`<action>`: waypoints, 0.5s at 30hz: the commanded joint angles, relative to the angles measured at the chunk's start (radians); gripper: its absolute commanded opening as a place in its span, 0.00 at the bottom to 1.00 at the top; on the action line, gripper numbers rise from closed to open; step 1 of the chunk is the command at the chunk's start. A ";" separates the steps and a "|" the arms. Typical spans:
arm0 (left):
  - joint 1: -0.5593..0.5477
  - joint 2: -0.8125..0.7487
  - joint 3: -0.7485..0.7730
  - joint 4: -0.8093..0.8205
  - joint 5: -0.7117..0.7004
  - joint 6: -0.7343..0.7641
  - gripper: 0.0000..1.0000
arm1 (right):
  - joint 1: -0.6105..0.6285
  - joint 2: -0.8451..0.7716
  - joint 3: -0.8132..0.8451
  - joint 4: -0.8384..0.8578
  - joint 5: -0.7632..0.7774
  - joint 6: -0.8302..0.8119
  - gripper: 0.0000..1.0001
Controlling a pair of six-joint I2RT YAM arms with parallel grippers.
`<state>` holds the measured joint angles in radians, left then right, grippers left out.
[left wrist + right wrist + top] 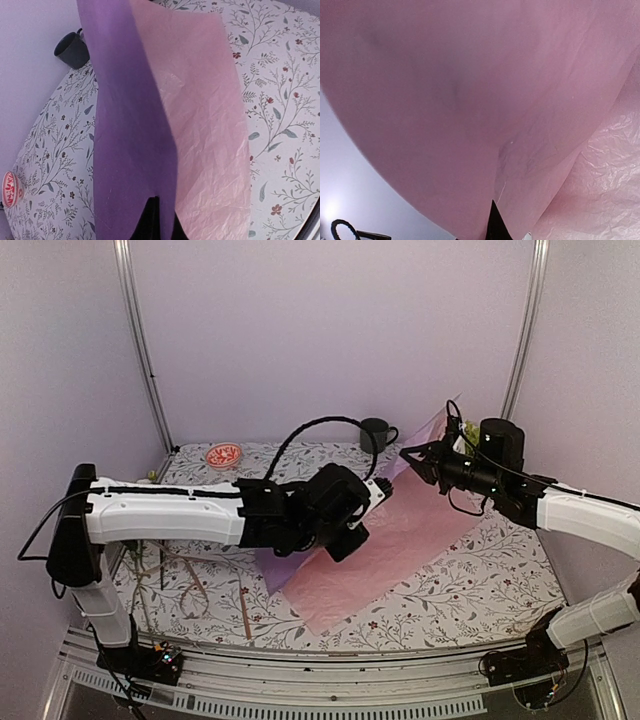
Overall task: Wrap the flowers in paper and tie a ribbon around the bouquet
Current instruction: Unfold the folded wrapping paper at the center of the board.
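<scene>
The paper (385, 550), a large lilac-pink sheet, slopes from the table cloth up to the back right. My left gripper (384, 491) is shut on its left edge. In the left wrist view the sheet (200, 130) runs away from the closed jaws (156, 220), with a shaded purple fold on the left. My right gripper (411, 454) is shut on the raised far corner. The paper (470, 100) fills the right wrist view above the closed jaw tips (492, 222). A green leafy bit of the flowers (468, 430) shows behind the right gripper. Thin brownish stalks and beige strands (165, 575) lie at the left; I cannot tell which of them is ribbon.
A dark mug (375, 434) stands at the back centre, just left of the raised paper corner. A small red-and-white dish (224, 455) sits at the back left. The floral table cloth (490, 580) covers the table. Walls and metal posts close off the back and sides.
</scene>
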<state>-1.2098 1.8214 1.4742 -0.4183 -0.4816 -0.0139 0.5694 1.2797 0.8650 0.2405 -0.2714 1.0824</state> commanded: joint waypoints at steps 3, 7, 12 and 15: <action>0.023 -0.163 0.005 0.004 0.346 -0.025 0.00 | -0.018 -0.075 0.088 -0.036 0.090 -0.242 0.22; 0.113 -0.296 -0.061 0.139 0.635 -0.100 0.00 | -0.103 -0.084 0.229 -0.217 0.000 -0.546 0.54; 0.387 -0.379 -0.189 0.219 0.847 -0.237 0.00 | -0.162 -0.074 0.320 -0.343 -0.163 -0.762 0.73; 0.542 -0.386 -0.298 0.267 0.982 -0.304 0.00 | -0.165 -0.043 0.338 -0.407 -0.234 -0.870 0.76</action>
<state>-0.8326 1.4212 1.3067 -0.2108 0.2577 -0.1974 0.4042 1.2064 1.1782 -0.0113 -0.3695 0.4488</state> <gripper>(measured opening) 0.004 0.750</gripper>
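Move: The left hand is closed on an edge of the wrapping paper; the sheet's middle lies about 5 cm ahead, 9 cm right and 18 cm below. The mug stands roughly 35 cm ahead of that hand, 9 cm right and 13 cm lower. The right hand holds another end aloft, with the sheet's middle about 4 cm back, 6 cm left and 27 cm below. From this hand, the green-white flowers are some 27 cm ahead, 22 cm right and 24 cm lower. Sweeping up about 14 cm, the left hand carries its pinched paper edge, easing back a little at first and then swinging left and forward while its left side rolls down nearly 40 degrees. The right hand opens wide and lets go of its end, rising some 12 cm and drifting right with its fingers tipping upward. ##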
